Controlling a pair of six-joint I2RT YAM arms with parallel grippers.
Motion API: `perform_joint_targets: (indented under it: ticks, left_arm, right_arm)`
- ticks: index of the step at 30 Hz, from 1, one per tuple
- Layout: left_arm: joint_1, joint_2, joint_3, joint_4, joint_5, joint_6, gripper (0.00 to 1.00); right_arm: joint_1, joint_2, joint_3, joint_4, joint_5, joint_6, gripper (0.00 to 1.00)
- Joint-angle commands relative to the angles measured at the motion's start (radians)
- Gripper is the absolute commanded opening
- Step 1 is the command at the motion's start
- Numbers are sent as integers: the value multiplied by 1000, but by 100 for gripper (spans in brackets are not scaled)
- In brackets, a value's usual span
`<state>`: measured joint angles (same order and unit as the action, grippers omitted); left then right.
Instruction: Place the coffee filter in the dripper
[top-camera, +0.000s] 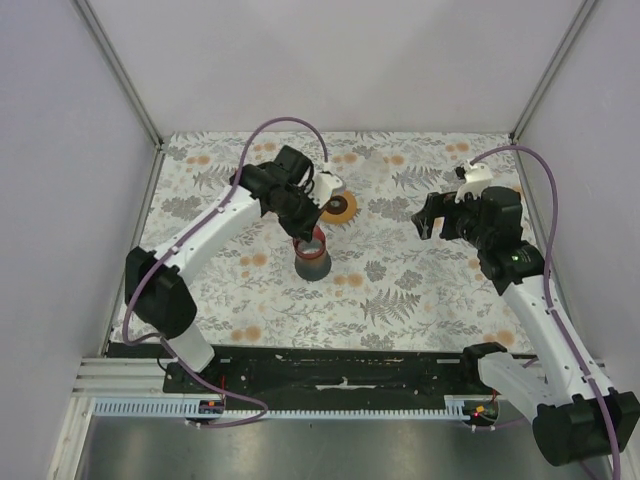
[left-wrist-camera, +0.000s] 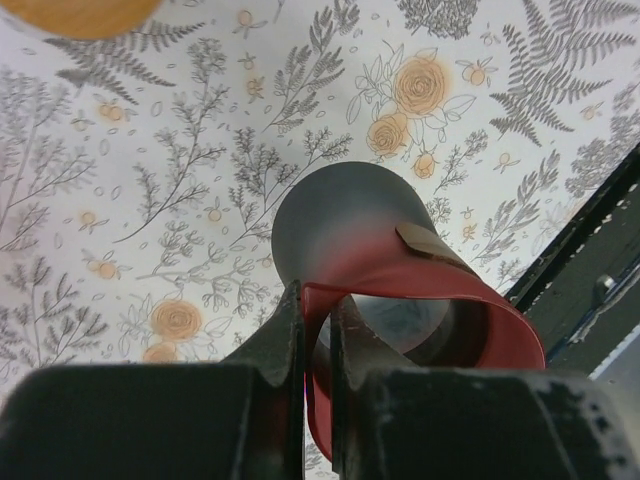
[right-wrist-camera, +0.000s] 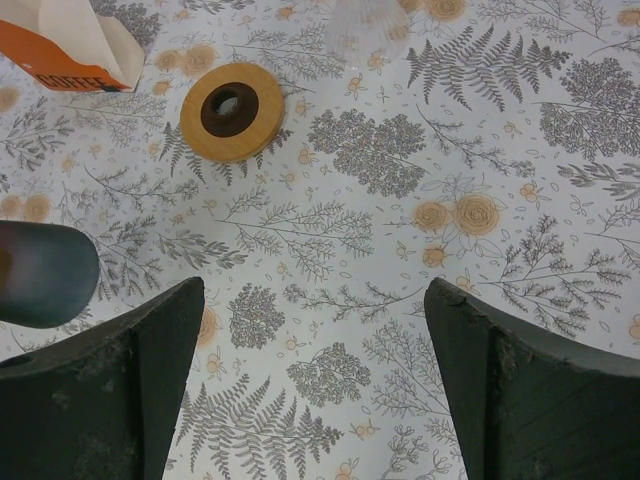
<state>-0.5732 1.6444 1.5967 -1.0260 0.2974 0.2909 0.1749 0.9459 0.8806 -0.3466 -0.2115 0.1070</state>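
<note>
The dripper (right-wrist-camera: 230, 110) is a tan-orange ring with a dark centre hole, lying flat on the floral cloth; the top view shows it (top-camera: 340, 208) just right of my left gripper. The coffee filter (right-wrist-camera: 362, 30), thin pleated white paper, lies on the cloth just beyond the dripper at the frame's upper edge. My left gripper (left-wrist-camera: 315, 300) is shut on the red rim of a dark jar (left-wrist-camera: 350, 220), one finger inside and one outside. My right gripper (right-wrist-camera: 315, 285) hangs open over bare cloth, well short of the dripper, with nothing between its fingers.
An orange and white pack marked COFFEE (right-wrist-camera: 70, 45) lies left of the dripper in the right wrist view. The jar (top-camera: 312, 262) is held just above mid-table by the left gripper (top-camera: 305, 232). The right gripper (top-camera: 425, 218) hovers right of centre. Grey walls enclose the table.
</note>
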Motion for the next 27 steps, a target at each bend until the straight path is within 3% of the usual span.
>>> perform_joint_targets:
  ticks: [1, 11, 16, 24, 27]
  left_arm:
    - [-56, 18, -55, 194, -21, 76, 2]
    - [-59, 97, -230, 412, 77, 160, 5]
    - [-59, 120, -251, 426, 121, 169, 29]
    - [-56, 45, -78, 320, 232, 129, 85]
    - [-40, 72, 60, 261, 250, 110, 89]
  right_arm:
    - [5, -36, 34, -9, 29, 8, 98]
    - [5, -71, 53, -26, 11, 5, 98]
    - [5, -96, 119, -52, -12, -1, 98]
    - [5, -174, 112, -66, -17, -39, 98]
    - [5, -153, 121, -66, 30, -61, 98]
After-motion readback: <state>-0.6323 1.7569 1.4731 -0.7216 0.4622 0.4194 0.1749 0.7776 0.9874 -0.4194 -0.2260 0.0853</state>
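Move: The left hand still pinches the red-and-grey cup by its rim; its goal is a bare patch of table, where the cup's middle will sit about 2 cm back, 6 cm right and 14 cm below that hand. From the left hand, the wooden ring lies some 19 cm ahead and 8 cm right, and the coffee box about 23 cm ahead and 14 cm left. From the right hand, the bare patch is roughly 4 cm back, 25 cm left and 19 cm below. Still pinching the rim, the left hand sets the cup down on the bare table nearer the robot than the wooden ring, sinking about 9 cm while drifting right and turning slightly clockwise. Its fingers then open wide, let go of the rim, and the hand lifts some 3 cm while edging farther right. Late on, the empty, open right hand rises about 8 cm, draws back a little and tips up. ##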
